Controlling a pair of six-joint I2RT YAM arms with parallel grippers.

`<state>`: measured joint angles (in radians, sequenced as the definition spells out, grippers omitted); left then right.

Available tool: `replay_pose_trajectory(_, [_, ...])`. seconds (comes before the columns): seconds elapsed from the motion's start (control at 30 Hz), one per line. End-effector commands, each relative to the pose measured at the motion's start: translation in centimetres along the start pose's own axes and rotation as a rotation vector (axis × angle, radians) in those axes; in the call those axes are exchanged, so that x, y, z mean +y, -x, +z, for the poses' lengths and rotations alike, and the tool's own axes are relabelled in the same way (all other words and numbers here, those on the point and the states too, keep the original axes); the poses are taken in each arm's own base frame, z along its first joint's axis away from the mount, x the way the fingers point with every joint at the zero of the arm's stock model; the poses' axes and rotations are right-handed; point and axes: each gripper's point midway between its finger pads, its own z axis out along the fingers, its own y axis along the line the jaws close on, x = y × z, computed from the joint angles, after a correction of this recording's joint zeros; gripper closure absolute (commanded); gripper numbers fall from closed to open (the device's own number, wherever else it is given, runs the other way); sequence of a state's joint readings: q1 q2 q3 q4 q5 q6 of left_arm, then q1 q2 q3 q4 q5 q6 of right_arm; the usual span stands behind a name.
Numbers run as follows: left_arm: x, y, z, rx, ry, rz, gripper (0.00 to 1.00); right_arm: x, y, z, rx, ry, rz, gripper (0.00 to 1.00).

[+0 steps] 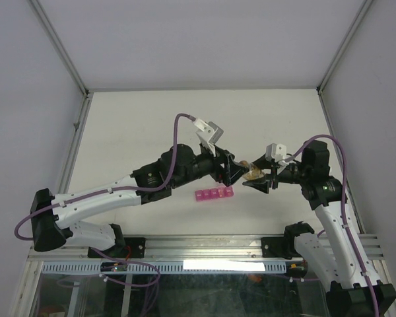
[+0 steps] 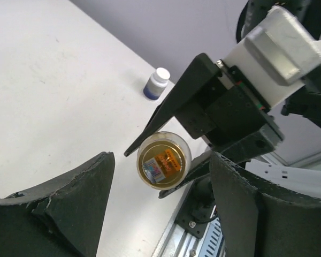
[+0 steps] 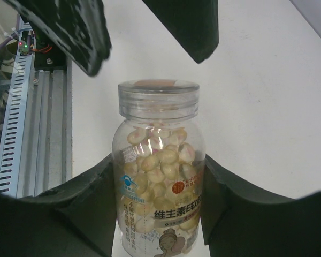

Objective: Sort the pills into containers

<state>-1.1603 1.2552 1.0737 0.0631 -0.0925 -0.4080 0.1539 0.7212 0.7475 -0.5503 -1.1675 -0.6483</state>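
The magenta strip of containers (image 1: pixel 214 194) lies on the white table just in front of both grippers, lids shut as far as I can tell. My right gripper (image 1: pixel 261 179) (image 3: pixel 158 182) is shut on a clear pill bottle (image 3: pixel 158 176) full of pale yellow pills and holds it off the table. The bottle's lid (image 3: pixel 158 99) is on and points at my left gripper (image 1: pixel 228 173) (image 2: pixel 160 209). The left gripper is open, its fingers (image 3: pixel 69 32) spread just beyond the lid and not touching it. The left wrist view shows the bottle (image 2: pixel 163 160) end-on.
A small dark blue bottle with a white cap (image 2: pixel 157 83) stands on the table beyond the grippers. The aluminium rail (image 2: pixel 195 235) (image 3: pixel 29 107) runs along the table's near edge. Enclosure walls (image 1: pixel 72 142) bound the table at left, right and back.
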Motion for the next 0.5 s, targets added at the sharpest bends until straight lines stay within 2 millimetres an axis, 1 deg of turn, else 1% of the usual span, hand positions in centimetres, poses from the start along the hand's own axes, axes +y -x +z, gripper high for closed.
replay_pose_trajectory(0.0, [-0.3,0.8,0.6,0.009,0.032,0.024,0.29,-0.6,2.0,-0.2,-0.038,-0.01,-0.072,1.0])
replay_pose_trajectory(0.13, [-0.6,0.3,1.1,0.032,0.018,0.029,0.33,-0.6,2.0,-0.2,-0.038,-0.01,-0.073,1.0])
replay_pose_trajectory(0.17, [-0.8,0.1,1.2,0.041,0.005,0.027,0.36,-0.6,2.0,-0.2,-0.037,-0.01,-0.072,1.0])
replay_pose_trajectory(0.3, [-1.5,-0.2,1.3,0.059,-0.029,0.017,0.5,-0.6,2.0,-0.2,-0.037,-0.009,-0.07,1.0])
replay_pose_trajectory(0.43, [-1.8,-0.6,1.4,0.076,-0.05,0.025,0.7,-0.6,2.0,-0.2,-0.038,-0.009,-0.071,1.0])
replay_pose_trajectory(0.47, [-1.9,-0.7,1.4,0.081,-0.061,0.03,0.72,-0.6,2.0,-0.2,-0.038,-0.009,-0.072,1.0])
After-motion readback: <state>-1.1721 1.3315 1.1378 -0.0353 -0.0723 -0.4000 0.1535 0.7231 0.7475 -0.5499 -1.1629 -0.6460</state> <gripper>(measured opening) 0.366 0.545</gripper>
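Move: My left hand's open fingers are almost at the clear lid of the pill jar: the lid is about 2 cm to the right, 1 cm back and 3 cm below. The jar's body lies some 6 cm right, 2 cm back and 5 cm lower than my left hand. The pink pill box is on the table about 29 cm below, roughly 2 cm ahead and 4 cm left. From my right hand, the lid is about 4 cm left, 2 cm ahead and 4 cm above. I lower my left hand about 2.5 cm, easing a little over 1 cm right onto the jar's lid with a slight roll of the wrist, and close my fingers from wide to about half that gap until both pinch the rim. My right hand stays still and keeps its grip around the jar's body. ##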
